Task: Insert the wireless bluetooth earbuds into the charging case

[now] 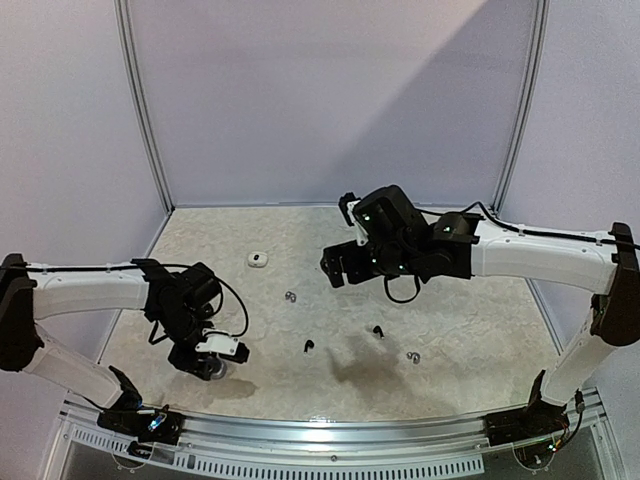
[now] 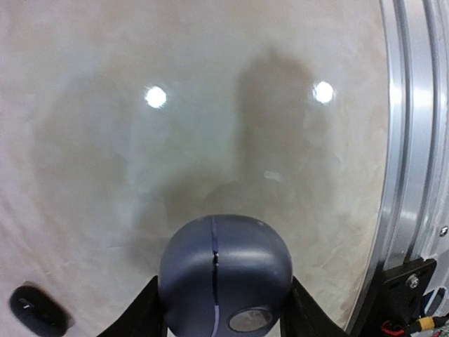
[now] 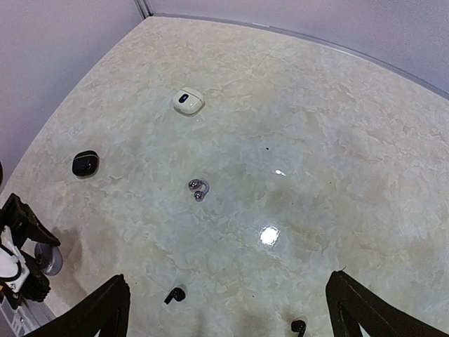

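Note:
A dark blue-grey pebble-shaped charging case (image 2: pixel 224 274) sits between the fingers of my left gripper (image 2: pixel 226 309), which press on both its sides near the table's front left (image 1: pixel 205 360). The case is closed, its seam facing the camera. My right gripper (image 1: pixel 337 268) hangs open high over the middle of the table, nothing between its fingers (image 3: pixel 105 309). Loose earbuds lie below it: a silvery one (image 3: pixel 198 188), a black one (image 3: pixel 175 295) and another black one (image 3: pixel 299 326). A second silvery earbud (image 1: pixel 413 357) lies further right.
A white case (image 3: pixel 188 100) lies at the back left of the table. A black case (image 3: pixel 85 163) rests just beyond the left gripper. The metal front rail (image 2: pixel 410 140) runs close beside the held case.

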`<state>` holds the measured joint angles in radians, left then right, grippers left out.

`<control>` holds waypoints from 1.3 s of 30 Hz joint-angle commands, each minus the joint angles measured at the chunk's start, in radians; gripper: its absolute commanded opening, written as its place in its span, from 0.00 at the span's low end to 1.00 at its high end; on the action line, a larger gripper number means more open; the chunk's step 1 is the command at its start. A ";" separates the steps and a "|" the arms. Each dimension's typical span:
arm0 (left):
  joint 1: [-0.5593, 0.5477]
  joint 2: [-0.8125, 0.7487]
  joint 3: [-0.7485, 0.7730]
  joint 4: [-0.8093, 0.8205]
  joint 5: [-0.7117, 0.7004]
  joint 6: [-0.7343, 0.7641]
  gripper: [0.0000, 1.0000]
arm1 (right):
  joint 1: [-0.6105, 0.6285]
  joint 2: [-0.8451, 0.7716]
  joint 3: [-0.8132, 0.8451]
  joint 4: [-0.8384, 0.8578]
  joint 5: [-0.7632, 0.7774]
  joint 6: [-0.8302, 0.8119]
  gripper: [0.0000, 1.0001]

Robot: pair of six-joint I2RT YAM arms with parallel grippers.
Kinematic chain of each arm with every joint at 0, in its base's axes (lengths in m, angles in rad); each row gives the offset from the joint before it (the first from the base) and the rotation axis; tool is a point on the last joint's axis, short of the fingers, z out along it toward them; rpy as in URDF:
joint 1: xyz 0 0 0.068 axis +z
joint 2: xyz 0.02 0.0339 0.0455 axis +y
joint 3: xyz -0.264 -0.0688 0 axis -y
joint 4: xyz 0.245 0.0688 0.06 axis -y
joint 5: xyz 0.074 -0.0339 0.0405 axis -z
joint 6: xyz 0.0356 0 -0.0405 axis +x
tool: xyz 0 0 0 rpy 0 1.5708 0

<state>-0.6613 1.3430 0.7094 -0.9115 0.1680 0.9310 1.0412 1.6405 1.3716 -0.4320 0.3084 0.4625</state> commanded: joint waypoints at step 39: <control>-0.043 -0.381 0.121 0.474 -0.003 -0.056 0.00 | 0.075 0.387 0.388 0.178 -0.581 0.072 0.45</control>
<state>-0.6876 0.9611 0.8280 -0.4667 0.1814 0.8841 1.1183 2.0037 1.7370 -0.1955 -0.2638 0.5503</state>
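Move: The left hand already holds the blue-grey charging case just off the table; the right hand's open fingers, where it is headed, are about 14 cm ahead, 26 cm right and 18 cm up, and the black case is 14 cm ahead, 5 cm left and 2 cm lower. From the right hand, the held case lies some 27 cm left, 14 cm back and 18 cm below; the silver earbuds are 9 cm left and 3 ahead, the white case 19 left and 14 ahead, both about 21 cm down. The left hand, keeping its pinch on the blue-grey case, whips it up about 19 cm while carrying it some 9 cm forward and 8 cm right, its fingers swinging from straight down to slant forward and right, then nearly stops and offers the case to the right gripper. The right hand sweeps left and somewhat back to meet it, arching up and then down again as its fingers turn further to the left, and narrows from wide open to about half, one finger either side of the case, a firm grip not yet showing. ##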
